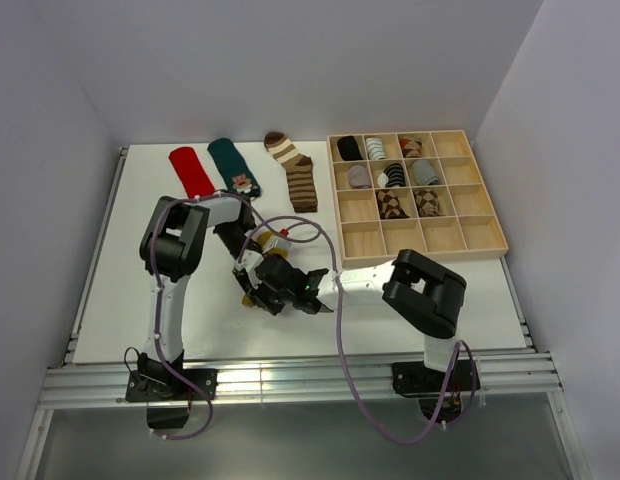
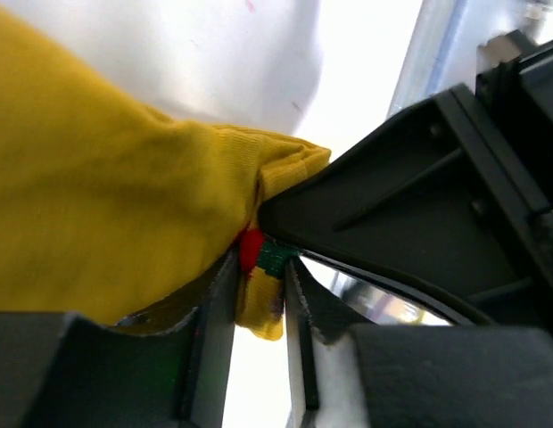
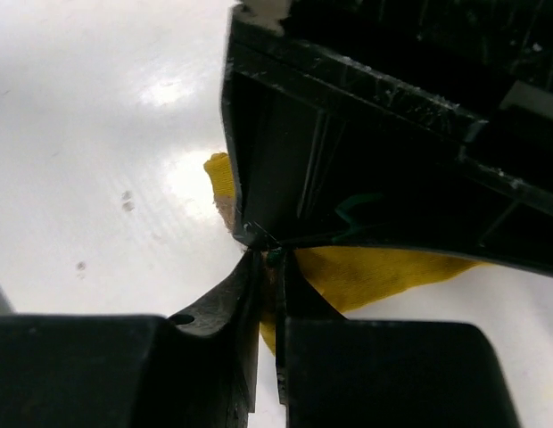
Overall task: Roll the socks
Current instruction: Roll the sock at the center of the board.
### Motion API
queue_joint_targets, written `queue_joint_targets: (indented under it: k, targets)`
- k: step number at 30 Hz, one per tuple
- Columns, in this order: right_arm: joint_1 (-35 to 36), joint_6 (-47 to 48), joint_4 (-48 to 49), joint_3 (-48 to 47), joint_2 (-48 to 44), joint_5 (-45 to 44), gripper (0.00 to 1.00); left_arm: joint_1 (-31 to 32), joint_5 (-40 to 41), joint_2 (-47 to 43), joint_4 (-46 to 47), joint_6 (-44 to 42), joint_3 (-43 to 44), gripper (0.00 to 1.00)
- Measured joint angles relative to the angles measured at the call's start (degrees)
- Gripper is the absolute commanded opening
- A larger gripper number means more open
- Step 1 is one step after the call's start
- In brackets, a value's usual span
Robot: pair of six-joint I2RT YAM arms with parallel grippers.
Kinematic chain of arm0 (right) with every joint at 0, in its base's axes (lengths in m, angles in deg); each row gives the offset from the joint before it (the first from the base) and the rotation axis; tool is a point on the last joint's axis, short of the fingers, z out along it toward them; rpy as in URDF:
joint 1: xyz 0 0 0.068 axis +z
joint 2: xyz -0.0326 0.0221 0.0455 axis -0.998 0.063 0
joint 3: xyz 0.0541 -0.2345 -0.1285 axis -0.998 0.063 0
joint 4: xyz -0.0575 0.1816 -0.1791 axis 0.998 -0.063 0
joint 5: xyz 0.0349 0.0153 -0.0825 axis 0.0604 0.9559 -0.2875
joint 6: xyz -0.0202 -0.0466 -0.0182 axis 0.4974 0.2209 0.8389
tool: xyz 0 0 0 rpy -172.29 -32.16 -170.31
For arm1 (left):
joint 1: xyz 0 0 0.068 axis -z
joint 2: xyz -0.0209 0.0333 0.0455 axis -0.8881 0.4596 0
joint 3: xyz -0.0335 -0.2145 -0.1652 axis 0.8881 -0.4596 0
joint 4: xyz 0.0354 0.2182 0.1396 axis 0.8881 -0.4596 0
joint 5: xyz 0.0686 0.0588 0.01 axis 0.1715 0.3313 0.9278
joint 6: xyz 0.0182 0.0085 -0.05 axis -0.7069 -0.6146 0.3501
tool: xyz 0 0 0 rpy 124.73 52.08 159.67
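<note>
A mustard yellow sock (image 2: 98,178) fills the left of the left wrist view. Its cuff edge, with a red and green patch, sits between the pads of my left gripper (image 2: 261,267) and touches both. My right gripper (image 3: 266,259) is pinched shut on a thin fold of the same sock (image 3: 383,272). In the top view the two grippers meet tip to tip, left (image 1: 258,285) and right (image 1: 290,290), at the table's near middle. Three flat socks lie at the back: red (image 1: 192,170), dark teal (image 1: 233,166) and brown-and-cream striped (image 1: 295,172).
A wooden compartment tray (image 1: 485,235) stands at the back right. Several rolled socks sit in its upper cells, among them brown argyle ones (image 1: 392,205). The table's front rail (image 1: 290,380) runs under the arm bases.
</note>
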Motion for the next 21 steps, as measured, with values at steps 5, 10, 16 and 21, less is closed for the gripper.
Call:
queue_joint_targets:
  k: [5, 10, 16, 21]
  targets:
    - [-1.1, -0.7, -1.6, -1.7, 0.9, -1.6, 0.01, -0.4, 1.7, -5.6, 7.6, 4.9, 0.0, 0.34]
    - [-1.9, -2.2, -1.7, -1.7, 0.9, 0.9, 0.02, -2.2, 3.7, -11.3, 21.8, 14.3, -1.4, 0.32]
    - [-5.2, -4.3, -2.0, -1.6, 0.9, 8.9, 0.01, -9.8, 5.3, -16.2, 35.7, 26.9, -4.3, 0.30]
    - [-11.3, -5.7, -4.8, -2.6, 2.2, 20.3, 0.02, -19.3, 7.2, -23.3, 46.0, 35.1, -9.4, 0.31]
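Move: The yellow sock's middle lies about 8 cm ahead of the right hand, which already pinches its near end, and some 8 cm ahead and 4 cm right of the left hand. From the left hand, the green sock is about 35 cm ahead and 6 cm left, the red sock 35 cm ahead and 17 cm left, and the striped sock 35 cm ahead and 10 cm right; all lie a centimetre below it. Left hand leaves the sock, sweeping about 20 cm forward, then also left; right keeps pinching the folded end. ##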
